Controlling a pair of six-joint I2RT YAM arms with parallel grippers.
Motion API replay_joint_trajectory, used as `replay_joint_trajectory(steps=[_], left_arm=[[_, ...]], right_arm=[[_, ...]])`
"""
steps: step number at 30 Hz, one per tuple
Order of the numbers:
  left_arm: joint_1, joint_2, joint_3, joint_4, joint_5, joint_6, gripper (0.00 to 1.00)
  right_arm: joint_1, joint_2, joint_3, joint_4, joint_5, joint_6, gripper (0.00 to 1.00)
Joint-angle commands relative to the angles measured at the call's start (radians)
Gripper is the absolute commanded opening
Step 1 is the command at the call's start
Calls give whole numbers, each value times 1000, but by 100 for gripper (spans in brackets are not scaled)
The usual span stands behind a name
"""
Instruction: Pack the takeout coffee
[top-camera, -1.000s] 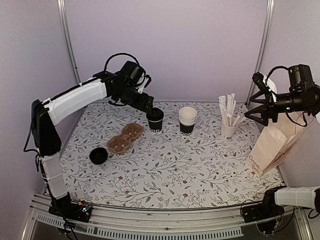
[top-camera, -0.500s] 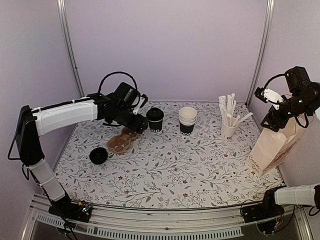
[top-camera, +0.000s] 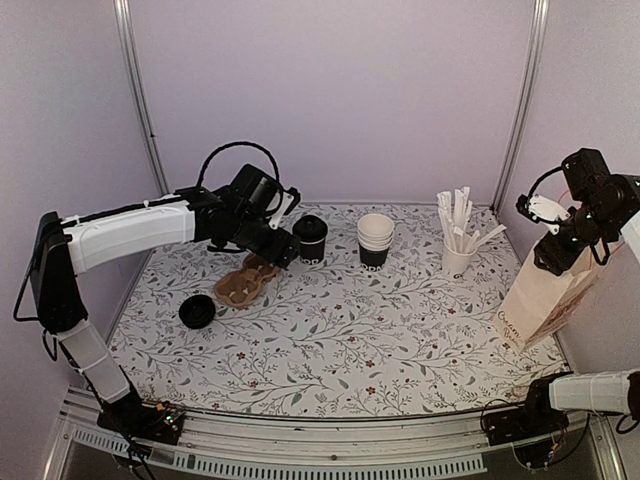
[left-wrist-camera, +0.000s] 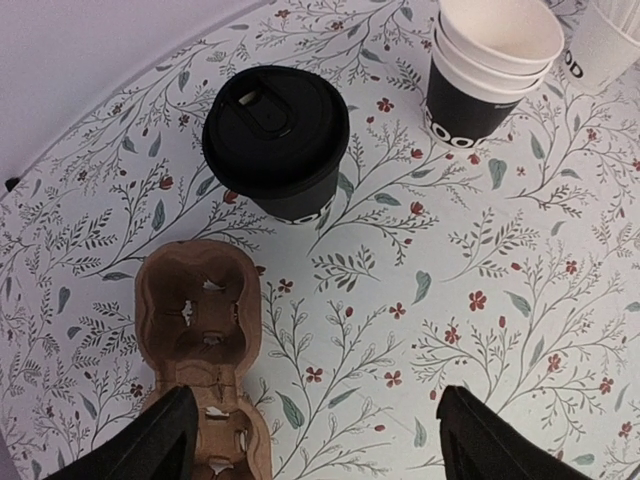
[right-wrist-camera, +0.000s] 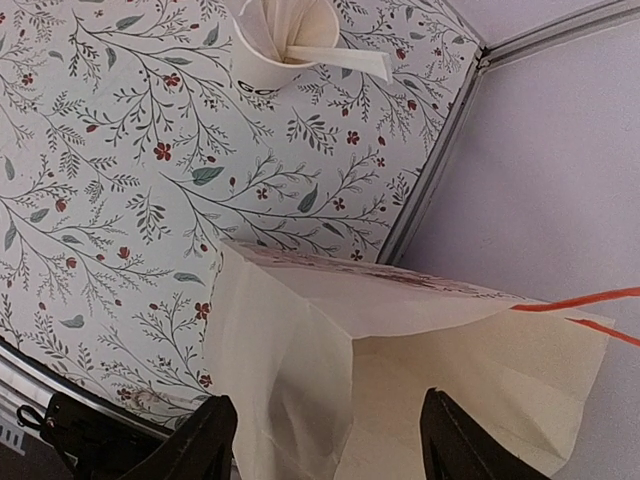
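Note:
The takeout coffee, a small paper cup with a black lid and a black lower band, stands upright at the back of the table; it also shows in the left wrist view. My left gripper hovers just left of it and in front of it, open, with only tablecloth and part of a cup carrier between the jaws. At the right edge my right gripper hangs over the open top of the paper bag. Its jaws stand wide apart above the bag's mouth and hold nothing.
A brown pulp cup carrier lies left of the coffee, under my left gripper. A loose black lid lies further left. A stack of lidless cups and a white cup of pale sticks stand along the back.
My left gripper has drawn back from the coffee and come lower over the carrier. My right gripper has swung down to the bag's top, its jaws a little narrower.

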Motion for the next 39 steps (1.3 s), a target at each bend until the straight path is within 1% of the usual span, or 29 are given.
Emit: replay_joint_trajectory(steps=[1,6,7,9,10,12,15,17,21,28,33,36,39], left_arm=[[-13,-37,0,7,-2,13,85],[-14,-43,-2,7,-10,14,85],[-13,-43,-1,6,-12,14,85],[-13,-43,-2,5,-14,16,85],[-14,-41,-1,5,-14,18,85],[-14,-39,3,0,-16,20,85],[-12,-37,4,-3,-22,25,85],[-10,-37,5,-4,-24,25,85],[2,-37,6,-4,-24,28,85],[25,-37,7,-5,-17,30,85],[41,-34,8,-5,-8,29,85],[49,-28,10,-5,4,28,85],[58,-22,12,-5,18,28,85]], right_arm=[[-24,8,-7,-10,25,28,62],[-28,20,-1,-23,-28,23,44],[-27,19,-6,-22,-34,18,39],[-27,15,-14,-22,-42,2,23],[-28,15,-18,-22,-44,-7,19],[-28,18,-16,-22,-61,-16,12],[-27,24,-7,-23,-104,-27,6],[-27,33,2,-24,-146,-35,0],[-27,54,13,-23,-221,-49,0],[-27,120,67,-24,-318,-20,0],[-26,131,102,-25,-376,-23,0],[-23,124,96,-26,-442,-25,0],[31,101,60,-25,-509,-42,0]])
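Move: The paper bag's near-left rim edge stands between the right hand's open fingers, level with them and about 1 cm below. From that hand the straw cup is some 20 cm ahead, 6 cm to the left and 21 cm down; the stacked cups are about 22 cm ahead, 26 cm left and 20 cm down. From the left hand the rim lies roughly 43 cm right, 12 cm back and 8 cm higher. Right fingers shut, pinching the paper bag's rim, then drag it about 6 cm left, the wrist rolling some 20 degrees. ##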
